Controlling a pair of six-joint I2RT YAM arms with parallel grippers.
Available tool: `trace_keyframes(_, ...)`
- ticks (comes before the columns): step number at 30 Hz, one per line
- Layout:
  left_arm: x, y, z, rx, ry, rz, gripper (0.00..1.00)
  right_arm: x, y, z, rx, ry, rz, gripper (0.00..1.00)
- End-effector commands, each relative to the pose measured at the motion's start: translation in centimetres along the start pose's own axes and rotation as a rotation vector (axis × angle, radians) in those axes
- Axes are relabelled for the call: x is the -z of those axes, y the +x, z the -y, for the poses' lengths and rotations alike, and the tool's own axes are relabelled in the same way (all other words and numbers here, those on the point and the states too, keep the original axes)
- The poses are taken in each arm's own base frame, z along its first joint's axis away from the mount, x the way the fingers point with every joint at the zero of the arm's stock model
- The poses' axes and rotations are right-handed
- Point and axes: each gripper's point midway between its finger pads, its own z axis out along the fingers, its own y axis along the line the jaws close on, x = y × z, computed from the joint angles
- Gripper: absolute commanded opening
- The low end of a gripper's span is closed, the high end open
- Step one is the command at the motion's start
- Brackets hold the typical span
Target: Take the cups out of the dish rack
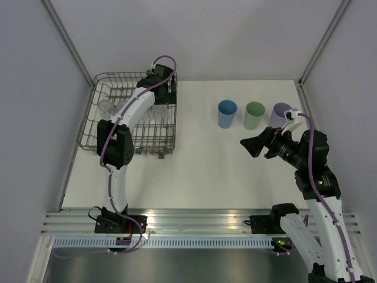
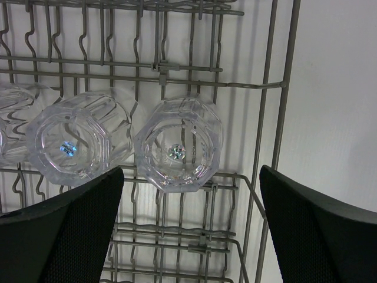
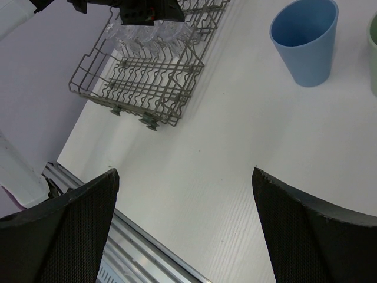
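Note:
The grey wire dish rack sits at the table's far left. Clear cups lie inside it. My left gripper hangs over the rack's far right part. Seen from the left wrist, its fingers are open just above one clear cup, with a second clear cup and a third to its left. A blue cup, a green cup and a purple cup stand upright at the table's far right. My right gripper hovers open and empty in front of them.
Grey walls close in the table on the left, back and right. A metal rail runs along the near edge by the arm bases. From the right wrist, the rack is far off and the blue cup stands close by.

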Motion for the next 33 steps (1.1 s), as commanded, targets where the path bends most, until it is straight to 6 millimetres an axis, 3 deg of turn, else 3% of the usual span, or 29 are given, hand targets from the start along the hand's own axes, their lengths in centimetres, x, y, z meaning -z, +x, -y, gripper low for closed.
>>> trace_keyframes(1,0.2,-2.4,0.0,-0.024,0.014,0.063,1.00,0.1,0.2,-0.4,0.015,-0.024,-0.002,0.98)
trace_keyframes(25,-4.3,0.5,-0.6,0.002,0.013,-0.016,0.93,-0.4,0.4,0.0,0.008,-0.019,-0.010,0.98)
trace_keyframes(32,-4.8,0.8,-0.8,0.004,0.007,-0.023,0.78,-0.5,0.6,0.1,0.007,-0.020,-0.012,0.98)
trace_keyframes(33,-4.7,0.6,-0.8,0.006,0.010,-0.020,0.70,-0.5,0.6,0.1,0.008,-0.020,-0.014,0.98)
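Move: The rightmost clear cup, leaning bottom-up in the dish rack, has its middle about 3 cm ahead of the left hand, 1 cm to its left and some 7 cm below. The next clear cup stands about 8 cm to the hand's left, also 3 cm ahead; the rack's right side is level with the hand, roughly 5 cm to its right. From the right hand that rightmost cup lies about 32 cm ahead, 32 cm left and 22 cm lower. Down onto the rightmost clear cup goes the left hand, about 4.5 cm in all, after first easing a centimetre or so forward and left to centre over it. The open fingers straddle the cup's raised bottom end, one on its left beside the next cup, one on its right, and late in the descent close by about a quarter until they lie against its sides. ##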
